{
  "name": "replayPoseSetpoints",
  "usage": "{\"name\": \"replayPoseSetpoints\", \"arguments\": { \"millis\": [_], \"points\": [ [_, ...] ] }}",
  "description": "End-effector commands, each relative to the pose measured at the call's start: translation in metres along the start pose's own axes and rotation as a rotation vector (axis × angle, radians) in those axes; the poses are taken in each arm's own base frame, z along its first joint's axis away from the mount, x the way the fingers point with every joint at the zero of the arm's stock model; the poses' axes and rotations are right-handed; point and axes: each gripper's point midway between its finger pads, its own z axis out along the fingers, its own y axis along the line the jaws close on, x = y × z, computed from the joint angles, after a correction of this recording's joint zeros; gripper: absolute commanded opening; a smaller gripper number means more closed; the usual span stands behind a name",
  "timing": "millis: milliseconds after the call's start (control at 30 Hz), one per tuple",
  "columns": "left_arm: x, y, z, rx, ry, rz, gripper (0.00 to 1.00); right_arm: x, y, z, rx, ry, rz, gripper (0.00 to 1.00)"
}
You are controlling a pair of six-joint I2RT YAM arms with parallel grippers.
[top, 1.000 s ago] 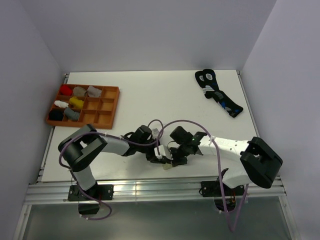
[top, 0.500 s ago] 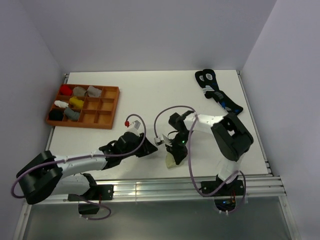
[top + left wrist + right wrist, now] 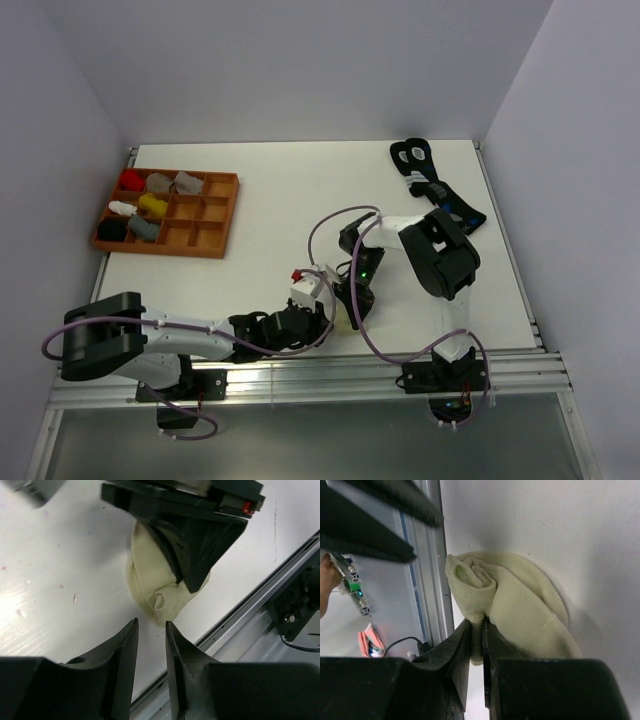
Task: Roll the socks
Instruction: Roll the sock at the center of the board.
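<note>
One of the socks, pale cream-yellow [image 3: 159, 582], lies partly rolled into a bundle on the white table by its near edge. My right gripper [image 3: 481, 626] is shut on a fold of that sock [image 3: 520, 605], beside its rolled end. In the left wrist view the right gripper [image 3: 197, 535] covers the sock's far side. My left gripper [image 3: 151, 625] is open and empty, its tips just short of the sock's near end. From above, both grippers, left [image 3: 328, 316] and right [image 3: 352, 305], meet over the sock [image 3: 345, 323], which is mostly hidden.
An aluminium rail [image 3: 300, 375] runs along the table's near edge, right next to the sock. A wooden compartment tray [image 3: 225, 215] with small sock bundles stands at the far left. Black socks with blue-and-white marks [image 3: 435, 190] lie at the far right.
My left arm has swung down along the near edge and its gripper has come up to the sock from the rail side. The right arm has folded back, still gripping the sock.
</note>
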Motion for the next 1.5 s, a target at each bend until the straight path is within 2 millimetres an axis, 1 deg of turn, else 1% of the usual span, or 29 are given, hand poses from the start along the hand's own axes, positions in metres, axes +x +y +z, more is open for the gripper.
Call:
{"name": "replayPoseSetpoints", "arguments": {
  "millis": [0,33,67,100,133,200,267,400,433,600,667,900,1033,1167,1233,1333,1467],
  "points": [
    [-0.031,-0.029,0.01,0.057,-0.103,0.089,0.34,0.003,-0.004,0.0,0.017,0.018,0.022,0.16],
    [-0.03,-0.031,0.012,0.059,-0.102,0.099,0.34,0.004,-0.004,0.0,0.016,0.02,0.026,0.16],
    [-0.034,-0.037,0.014,0.074,-0.111,0.103,0.34,0.004,-0.005,0.0,0.021,0.023,0.027,0.16],
    [-0.031,-0.037,0.017,0.072,-0.104,0.131,0.35,0.005,-0.006,0.0,0.025,0.027,0.032,0.16],
    [-0.033,-0.038,0.019,0.069,-0.109,0.14,0.35,0.005,-0.006,0.001,0.025,0.029,0.039,0.16],
    [-0.033,-0.044,0.022,0.091,-0.112,0.16,0.36,0.006,-0.007,0.001,0.025,0.033,0.046,0.16],
    [-0.031,-0.051,0.024,0.119,-0.098,0.181,0.36,0.006,-0.008,0.001,0.026,0.034,0.046,0.16],
    [-0.018,-0.055,0.03,0.153,-0.058,0.215,0.36,0.006,-0.009,0.001,0.028,0.036,0.054,0.16],
    [-0.018,-0.057,0.031,0.164,-0.061,0.211,0.36,0.006,-0.009,0.001,0.026,0.035,0.057,0.16],
    [-0.004,-0.056,0.038,0.179,-0.032,0.216,0.36,0.006,-0.011,0.003,0.024,0.039,0.062,0.16],
    [-0.003,-0.057,0.04,0.189,-0.033,0.211,0.36,0.007,-0.011,0.003,0.023,0.042,0.064,0.16],
    [0.013,-0.051,0.047,0.191,-0.003,0.217,0.35,0.005,-0.011,0.001,0.029,0.041,0.059,0.16],
    [0.023,-0.051,0.048,0.207,0.028,0.212,0.35,0.006,-0.012,0.002,0.03,0.042,0.063,0.16],
    [0.033,-0.044,0.048,0.2,0.053,0.204,0.34,0.005,-0.013,0.001,0.034,0.037,0.064,0.16],
    [0.034,-0.042,0.048,0.199,0.055,0.199,0.34,0.004,-0.013,0.0,0.039,0.034,0.06,0.16],
    [0.043,-0.036,0.047,0.193,0.08,0.201,0.33,0.002,-0.014,-0.001,0.054,0.03,0.057,0.16],
    [0.054,-0.033,0.045,0.207,0.112,0.193,0.32,0.001,-0.015,-0.002,0.055,0.028,0.055,0.16]
  ]
}}
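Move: From the left hand, the sock's rolled end lies about 6 cm to the right, roughly level fore and aft and some 4 cm below. The right fingertips pinching it are about 7 cm to the left hand's right and 4 cm lower. The flat part of the sock runs forward from the roll, its middle 4 cm ahead and 7 cm right of the left hand. From the right hand, the roll sits about 1 cm left and 1 cm back. Rightward about 6 cm goes the left hand, rising a centimetre at first, then sinking some 3.5 cm while it slows, turning clockwise about 13 degrees with its fingers lifting slightly. Its still-parted fingertips arrive around the rolled end of the sock, close against the right fingers. The right hand stays nearly in place, tilting about 5 degrees and keeping its pinch. ##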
